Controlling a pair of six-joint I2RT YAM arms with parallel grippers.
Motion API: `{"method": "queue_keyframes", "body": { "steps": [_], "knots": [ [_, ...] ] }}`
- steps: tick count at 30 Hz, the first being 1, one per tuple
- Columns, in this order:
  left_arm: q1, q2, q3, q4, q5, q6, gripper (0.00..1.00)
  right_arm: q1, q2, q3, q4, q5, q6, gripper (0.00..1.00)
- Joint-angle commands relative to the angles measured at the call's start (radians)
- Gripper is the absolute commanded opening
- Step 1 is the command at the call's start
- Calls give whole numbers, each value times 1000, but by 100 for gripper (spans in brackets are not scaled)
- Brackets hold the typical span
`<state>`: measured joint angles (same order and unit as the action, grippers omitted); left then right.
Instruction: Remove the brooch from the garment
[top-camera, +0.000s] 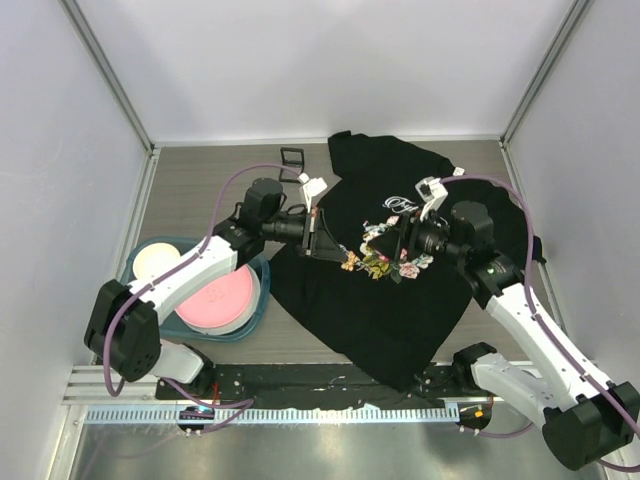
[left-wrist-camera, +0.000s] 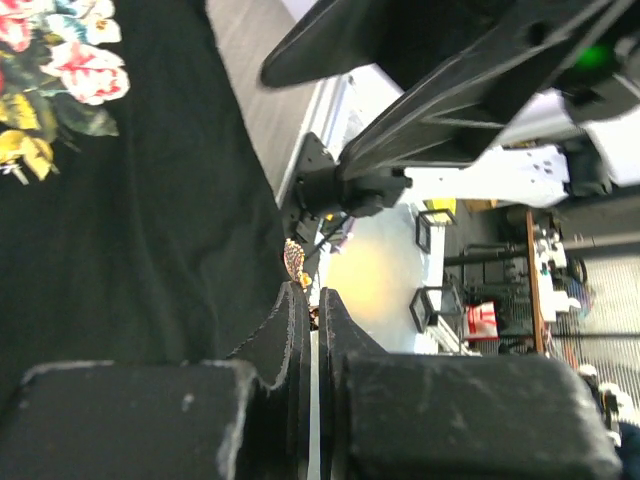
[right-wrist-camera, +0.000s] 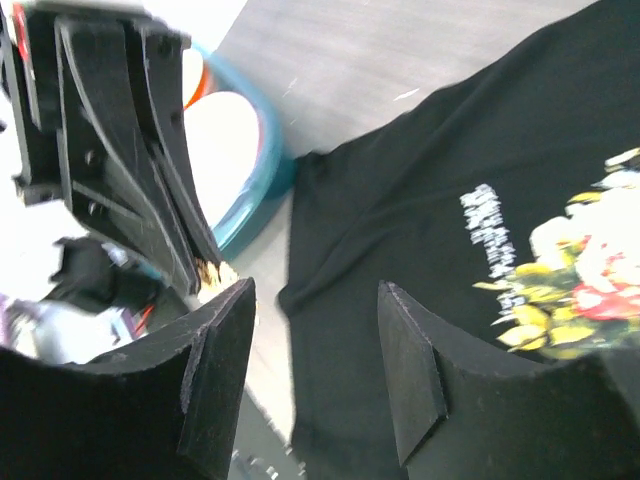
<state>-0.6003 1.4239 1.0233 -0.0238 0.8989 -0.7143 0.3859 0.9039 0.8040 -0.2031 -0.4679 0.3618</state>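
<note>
The garment (top-camera: 370, 310), a black T-shirt with a rose print (top-camera: 385, 255), lies spread over the table's middle and right. My left gripper (top-camera: 330, 245) hovers over its left chest, shut on the brooch (left-wrist-camera: 293, 259), a small gold patterned piece pinched at its fingertips (left-wrist-camera: 297, 300). The right wrist view shows the brooch (right-wrist-camera: 211, 271) at the tip of those left fingers (right-wrist-camera: 150, 170), beside the shirt's edge (right-wrist-camera: 300, 290), with no cloth hanging from it. My right gripper (top-camera: 398, 240) faces the left one across the print. It is open (right-wrist-camera: 315, 295) with nothing between its fingers.
A teal basin (top-camera: 262, 290) holding a pink plate (top-camera: 215, 300) and a cream plate (top-camera: 158, 260) stands at the left, under my left arm. Small black frames (top-camera: 291, 160) lie at the back near one of the shirt's sleeves. Grey walls close in the table on three sides.
</note>
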Motion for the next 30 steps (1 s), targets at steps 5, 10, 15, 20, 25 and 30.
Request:
{"method": "queue_keyframes", "body": {
  "steps": [5,10,15,20,25,30],
  "knots": [
    [0,-66,8,152,179,1,0,-28,-48,-132,230,-350,219,58],
    [0,-60,-23,278,201,-94,0,-28,-86,-198,412,-333,341,56],
    [0,-63,-35,318,207,-123,0,-28,-91,-262,595,-328,482,51],
    [0,-63,-57,396,215,-175,0,-30,-88,-281,648,-314,512,42],
    [0,-51,-80,485,227,-237,0,-27,-66,-282,705,-336,542,35],
    [0,-40,-84,518,227,-264,0,-28,-45,-292,740,-356,557,31]
  ]
}}
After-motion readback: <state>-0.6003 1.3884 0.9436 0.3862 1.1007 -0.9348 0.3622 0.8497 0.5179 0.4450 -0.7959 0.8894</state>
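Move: The brooch is already pinched at the left hand's fingertips, about 1 cm to the right of its hand point. From the right hand, open and holding nothing, the brooch lies some 6 cm left, 3 cm back and 2 cm lower. The garment's flower print spreads roughly 20 cm below, about 4 cm ahead and 7 cm right of the right hand. Right hand sweeps 5 cm back and leftward towards the brooch, fingers narrowing, while left lifts the brooch 5 cm. ##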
